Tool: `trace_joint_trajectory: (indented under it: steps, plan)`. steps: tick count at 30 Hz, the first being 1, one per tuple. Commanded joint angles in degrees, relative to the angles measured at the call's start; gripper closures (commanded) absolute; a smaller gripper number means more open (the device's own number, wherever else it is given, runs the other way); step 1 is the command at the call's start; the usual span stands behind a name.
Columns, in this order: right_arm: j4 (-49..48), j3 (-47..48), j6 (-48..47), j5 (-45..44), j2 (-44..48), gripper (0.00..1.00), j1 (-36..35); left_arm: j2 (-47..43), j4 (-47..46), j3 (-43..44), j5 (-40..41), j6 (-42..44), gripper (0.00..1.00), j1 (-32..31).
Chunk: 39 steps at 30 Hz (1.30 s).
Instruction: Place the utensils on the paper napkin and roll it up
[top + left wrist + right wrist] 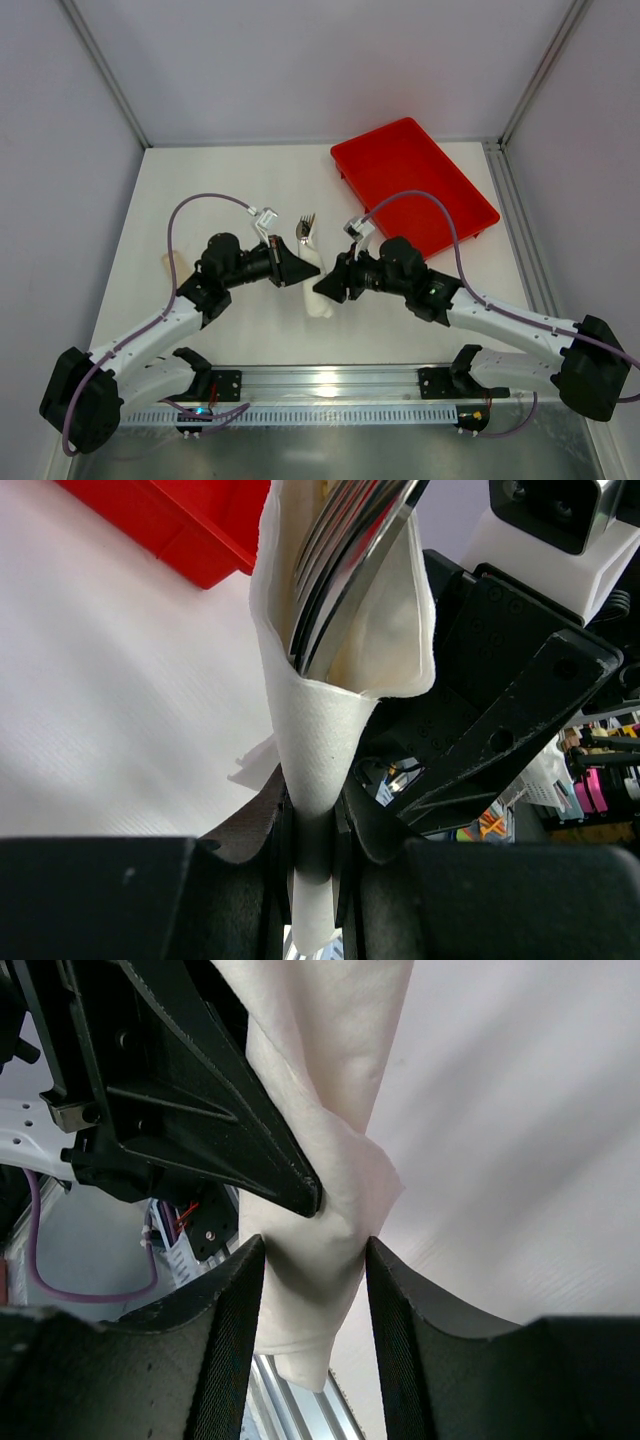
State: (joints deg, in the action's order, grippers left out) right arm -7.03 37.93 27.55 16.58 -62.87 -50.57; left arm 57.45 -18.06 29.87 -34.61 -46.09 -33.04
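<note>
The paper napkin [315, 292] is rolled into a white cone around the utensils [306, 228], and it stands lifted between both arms near the table's middle. Shiny fork tines [345, 570] stick out of the roll's open top; the handles are hidden inside. My left gripper [318, 810] is shut on the narrow lower part of the paper napkin [320, 730]. My right gripper [312, 1260] faces it from the other side. Its two fingers are closing around the same roll [300, 1310] just below the left gripper's fingers [200, 1110].
A red tray [440, 200] lies at the back right of the white table, close behind the right arm. Its corner [190, 530] shows in the left wrist view. Purple cables loop above both arms. A metal rail [330, 380] runs along the near edge.
</note>
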Motion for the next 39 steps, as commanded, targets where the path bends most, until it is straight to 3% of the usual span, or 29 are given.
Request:
trace_joint_trajectory:
  steps: [1, 11, 17, 18, 21, 22, 34, 39]
  plan:
    - [-5.80, -1.54, -0.04, 1.61, 1.08, 0.53, -0.32, -1.73, -7.16, 1.42, -1.95, -0.76, 1.00, -0.19]
    - [-14.41, -5.41, 3.12, 4.60, 2.40, 0.63, -0.41, -1.55, -11.46, 0.46, -2.04, -2.25, 1.00, -0.27]
    - [-17.93, -6.82, 3.91, 5.13, 2.93, 0.74, -0.32, -1.64, -13.66, -0.07, -2.22, -3.75, 1.00, -0.19]
    - [-18.72, -6.99, 4.00, 5.48, 3.19, 0.80, -0.32, -1.73, -13.75, -0.07, -2.39, -4.01, 1.00, -0.19]
    - [-18.99, -7.35, 4.09, 5.22, 4.16, 0.94, -0.32, -2.17, -13.31, -0.16, -2.30, -4.28, 0.93, -0.19]
    - [-18.99, -7.52, 4.00, 5.22, 4.60, 0.96, -0.32, -2.17, -13.31, -0.42, -2.13, -4.45, 0.85, -0.19]
    - [-19.52, -6.82, 4.97, 3.55, 9.61, 0.96, -0.32, -2.52, -14.71, -1.04, -3.53, -5.50, 0.52, -0.19]
    - [-21.09, -6.38, 6.02, 3.90, 9.17, 0.96, -0.32, -1.38, -17.70, -1.39, -4.76, -7.78, 0.45, -0.19]
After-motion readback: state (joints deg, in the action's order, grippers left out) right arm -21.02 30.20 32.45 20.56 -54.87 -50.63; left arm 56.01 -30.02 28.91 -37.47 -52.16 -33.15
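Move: Between the right hand's open fingers already lies the napkin roll's near tail; the roll's middle is about 5 cm ahead, 1 cm left and 2 cm above that hand. The left hand still grips the roll near its middle. Fork and spoon heads stick out some 9 cm ahead and 1 cm left of the left hand; the red tray sits about 35 cm ahead and 26 cm right of it, 17 cm lower. Closing on the napkin roll's near tail, the right hand eases back about 2 cm with its left side tipping up some 10 degrees, then lifts about 4 cm with the roll pinched. The left hand rises 4 to 5 cm, keeping its grip at first, then opens around the roll and lets go as both climb. ##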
